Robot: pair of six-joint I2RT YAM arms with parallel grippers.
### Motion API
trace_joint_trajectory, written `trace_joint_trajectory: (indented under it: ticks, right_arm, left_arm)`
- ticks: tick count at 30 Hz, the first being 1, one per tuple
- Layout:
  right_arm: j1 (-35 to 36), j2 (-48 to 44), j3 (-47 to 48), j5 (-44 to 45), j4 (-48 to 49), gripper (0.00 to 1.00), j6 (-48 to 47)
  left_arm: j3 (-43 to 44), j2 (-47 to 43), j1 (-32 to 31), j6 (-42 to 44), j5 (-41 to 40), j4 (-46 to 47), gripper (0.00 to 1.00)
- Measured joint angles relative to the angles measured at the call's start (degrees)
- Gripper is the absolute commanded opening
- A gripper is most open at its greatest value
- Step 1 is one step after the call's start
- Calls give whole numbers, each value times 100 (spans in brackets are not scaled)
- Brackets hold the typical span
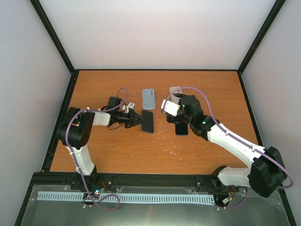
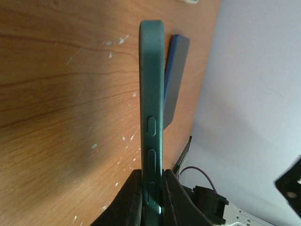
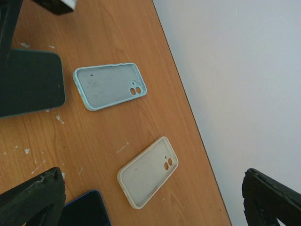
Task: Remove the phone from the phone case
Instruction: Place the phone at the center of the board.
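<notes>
A dark green phone shows edge-on in the left wrist view, and my left gripper (image 2: 152,188) is shut on its side near the buttons. From above, the left gripper (image 1: 139,119) holds the phone (image 1: 148,122) low over the table's middle. A blue phone (image 1: 181,128) lies flat on the wood to its right, and shows again (image 3: 87,210) by the right fingers. My right gripper (image 1: 184,109) hovers above that phone, and in the right wrist view this gripper (image 3: 150,193) is open and holds nothing.
An empty light blue case (image 1: 149,98) (image 3: 109,85) lies behind the green phone. An empty beige case (image 3: 148,172) (image 1: 175,90) lies at the back right, partly under my right arm. Black frame rails (image 1: 61,122) and pale walls ring the table.
</notes>
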Motion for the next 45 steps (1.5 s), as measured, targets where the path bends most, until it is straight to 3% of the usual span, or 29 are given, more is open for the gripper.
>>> trace_joint_trajectory:
  ticks: [16,22,32,37,45]
  right_arm:
    - [-184,0,85,-264,-105,100,457]
    - [-225,0,85,-363,-105,100,452]
    - [-256,17,85,-461,-85,100,479]
    - [-258,116,98,-505,-90,100,546]
    - [-258,254,367,-535,-208,100,702]
  left_arm:
    - [339,621,-291,-13,-487,155,7]
    - [525,723,-326,15,-726,26,28]
    - [638,638,-345,188,-992,-450,71]
    - [688,361,-356,404,-1370,-785,98]
    - [756,-59,-310,975,-2157,-1473,100]
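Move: The phone, held screen up by its left long edge in the left hand, is going to the board's center, about 5 cm right, 1 cm ahead and 5 cm below that hand. From that spot, the light blue case lies some 14 cm farther out, the black phone about 18 cm to the right, and the beige case roughly 16 cm out and 16 cm right. From the right hand, the spot is about 11 cm left, level fore and aft, 19 cm below. The phone, still pinched by its left edge, is lowered about 3 cm by the left hand and carried a couple of centimetres forward and right, down onto the board. The fingers then open wide and let go; the hand dips another centimetre, then lifts about 2 cm and draws left off the phone, its fingertips tipping down some 20 degrees. ##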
